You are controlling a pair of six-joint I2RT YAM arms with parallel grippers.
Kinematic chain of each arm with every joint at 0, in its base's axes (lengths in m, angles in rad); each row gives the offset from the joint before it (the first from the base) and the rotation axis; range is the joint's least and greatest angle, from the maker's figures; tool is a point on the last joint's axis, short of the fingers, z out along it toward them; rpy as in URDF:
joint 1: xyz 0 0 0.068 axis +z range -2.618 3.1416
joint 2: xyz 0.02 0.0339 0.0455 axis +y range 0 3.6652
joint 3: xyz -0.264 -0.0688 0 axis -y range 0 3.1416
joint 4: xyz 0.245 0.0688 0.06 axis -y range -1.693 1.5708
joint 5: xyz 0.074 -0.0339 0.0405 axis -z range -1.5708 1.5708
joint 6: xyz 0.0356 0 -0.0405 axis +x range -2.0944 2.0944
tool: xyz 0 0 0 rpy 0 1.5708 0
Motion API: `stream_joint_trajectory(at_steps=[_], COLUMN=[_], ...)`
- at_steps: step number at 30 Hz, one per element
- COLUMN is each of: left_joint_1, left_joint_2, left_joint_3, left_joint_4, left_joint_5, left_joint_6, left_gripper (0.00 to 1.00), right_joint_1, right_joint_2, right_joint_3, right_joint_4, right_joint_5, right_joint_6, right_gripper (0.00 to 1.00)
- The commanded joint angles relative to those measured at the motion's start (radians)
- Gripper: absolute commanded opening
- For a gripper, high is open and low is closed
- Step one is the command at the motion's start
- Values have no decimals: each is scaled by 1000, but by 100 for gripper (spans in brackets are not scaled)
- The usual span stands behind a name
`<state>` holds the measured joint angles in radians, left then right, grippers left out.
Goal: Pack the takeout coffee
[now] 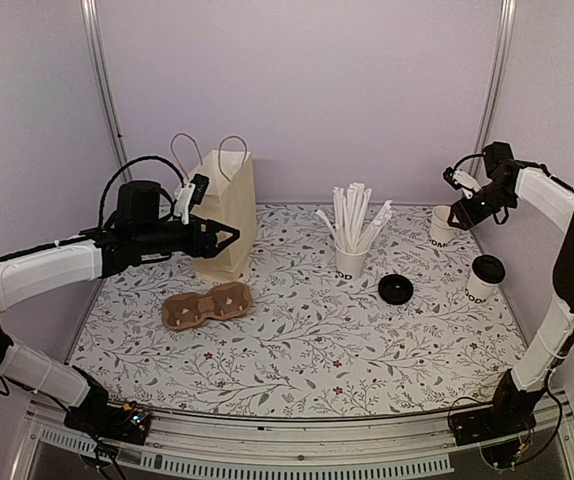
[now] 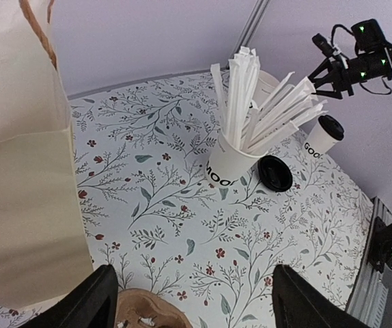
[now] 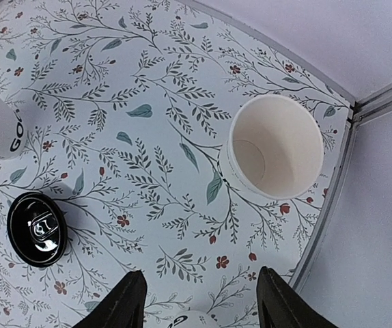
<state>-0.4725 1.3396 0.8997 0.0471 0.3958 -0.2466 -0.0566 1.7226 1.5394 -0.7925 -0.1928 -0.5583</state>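
The takeout coffee (image 1: 485, 278) is a white paper cup with a black lid, standing at the right side of the table. It also shows in the left wrist view (image 2: 323, 134), and a sliver of its lettered side (image 3: 194, 320) lies at the lower edge of the right wrist view. My right gripper (image 1: 457, 215) hangs above the back right, over a lidless white cup (image 3: 276, 145). Its jaws (image 3: 206, 304) stand open with nothing gripped. My left gripper (image 1: 231, 238) is open beside the paper bag (image 1: 225, 215). It (image 2: 196, 301) is empty above the floral cloth.
A brown cup carrier (image 1: 207, 305) lies in front of the bag. A white cup full of straws (image 1: 350, 262) stands mid-table, with a loose black lid (image 1: 396, 289) to its right. The lidless cup (image 1: 442, 225) sits near the back right corner post.
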Motion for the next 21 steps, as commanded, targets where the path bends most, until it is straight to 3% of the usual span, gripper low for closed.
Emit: stream_joint_trajectory(at_steps=[1,21], left_joint_1=[12,12], left_joint_2=[-22,-29], left_joint_3=[-10,-8], left_joint_4=[7,7], left_joint_5=[17,31], left_joint_6=[13,17], left_gripper=[79,79], right_joint_1=[20,50], right_joint_2=[92,368], right_joint_3=[83,313], right_joint_4=[13,-19], right_joint_5=[88,110], right_joint_6=[15,11], right_gripper=[58,57])
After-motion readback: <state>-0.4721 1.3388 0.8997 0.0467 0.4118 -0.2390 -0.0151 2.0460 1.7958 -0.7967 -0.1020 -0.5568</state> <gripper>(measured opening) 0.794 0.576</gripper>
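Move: The empty cup in the far right corner stands about 13 cm straight ahead of the right gripper, its middle some 12 cm lower. The lidded cup is about 10 cm back and 6 cm to the right, the loose black lid about 7 cm back and 16 cm left, and the straw cup level with the gripper and 27 cm left. From the left gripper the empty cup lies some 24 cm ahead and 60 cm right. Bring the right gripper forward about 7 cm and down about 5 cm in one slanting approach to the near side of the empty cup's rim, sinking more steeply after the start. Keep the fingers partly open at the width they already have, pointing down and forward, with only a slight wrist tilt of about 5 degrees. Stop short of gripping. ##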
